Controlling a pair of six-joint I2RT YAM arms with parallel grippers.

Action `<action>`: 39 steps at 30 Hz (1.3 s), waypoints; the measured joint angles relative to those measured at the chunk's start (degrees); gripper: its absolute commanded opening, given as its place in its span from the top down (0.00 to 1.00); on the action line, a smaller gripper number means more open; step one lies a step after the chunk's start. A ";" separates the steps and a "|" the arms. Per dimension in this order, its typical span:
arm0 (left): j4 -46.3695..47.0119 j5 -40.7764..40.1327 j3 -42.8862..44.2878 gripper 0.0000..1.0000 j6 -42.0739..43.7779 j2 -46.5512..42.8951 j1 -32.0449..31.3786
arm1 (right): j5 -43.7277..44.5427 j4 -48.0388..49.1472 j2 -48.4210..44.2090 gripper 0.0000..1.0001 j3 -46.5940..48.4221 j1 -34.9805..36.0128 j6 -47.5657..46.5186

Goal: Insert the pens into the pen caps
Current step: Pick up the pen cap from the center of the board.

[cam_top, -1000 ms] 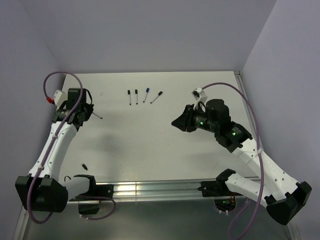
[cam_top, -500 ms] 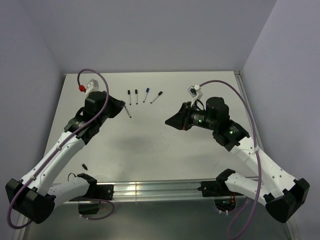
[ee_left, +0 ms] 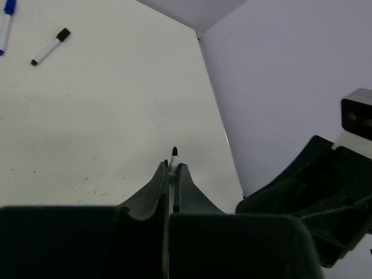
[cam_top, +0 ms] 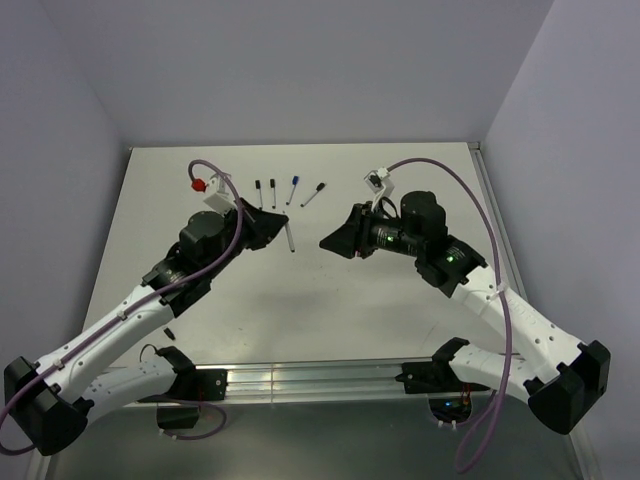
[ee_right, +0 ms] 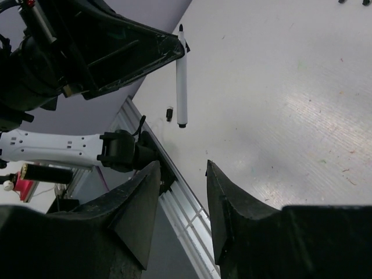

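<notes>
My left gripper [cam_top: 278, 228] is shut on a white pen [cam_top: 289, 238], held above the middle of the table; its dark tip [ee_left: 174, 152] pokes out past the fingers [ee_left: 158, 177]. The right wrist view shows this pen [ee_right: 182, 81] hanging from the left gripper [ee_right: 174, 46]. Just right of it, my right gripper [cam_top: 323, 243] faces it with its jaws open and nothing between them [ee_right: 183, 168]. Several more pens lie in a row at the back; one has a blue cap [cam_top: 293, 189], another a black cap [cam_top: 314, 193]. A loose black pen cap [cam_top: 170, 331] lies near the front left.
The metal rail [cam_top: 300, 378] runs along the table's near edge. Grey walls close in the back and both sides. Two of the back-row pens show at the top left of the left wrist view [ee_left: 50, 46].
My left arm has swung from the far left toward the middle, carrying the pen. The right gripper has shifted left toward it and its jaws have opened wider.
</notes>
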 measured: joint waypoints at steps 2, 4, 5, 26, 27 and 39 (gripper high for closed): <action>2.23 0.31 -0.68 1.00 0.37 -0.57 -1.14 | 0.17 0.57 0.17 0.53 0.00 0.28 0.00; 4.20 0.55 -1.05 1.00 0.66 -0.83 -2.23 | 0.83 1.22 0.35 0.52 0.00 0.74 -0.11; 5.31 0.57 -1.18 0.99 0.79 -0.85 -2.78 | 1.11 1.38 0.42 0.52 0.00 1.01 -0.20; 11.28 -1.68 -1.49 0.99 1.86 2.32 -11.26 | 4.68 2.54 2.01 0.51 0.17 4.72 -0.85; 11.28 -1.75 -1.38 1.00 1.86 2.36 -11.30 | 4.66 2.51 2.16 0.51 0.17 4.74 -0.83; 11.41 -1.99 -0.02 1.00 1.84 3.65 -11.91 | 4.59 2.51 3.54 0.55 1.66 5.05 -0.81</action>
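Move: The left hand already grips the upright bare pen near its top and takes it to the right gripper's open fingers, some 10 cm to its right, about 5 cm back and about level. From the right hand, the pen's middle is about 10 cm left, 5 cm ahead and 3 cm lower. On the board, roughly 27 cm below the left hand and 33 cm ahead, lie the blue-capped pen, about 1 cm left, and the slanting black-capped pen, some 5 cm right. Rightward and slightly back, the left hand carries the pen about 6.5 cm across and 3.5 cm back to the right gripper, rising some 3 cm early on, tipping up slightly and turning about 10 degrees clockwise, grip kept. The right hand creeps about 2.5 cm left to meet the pen, its fingers staying about half open. ##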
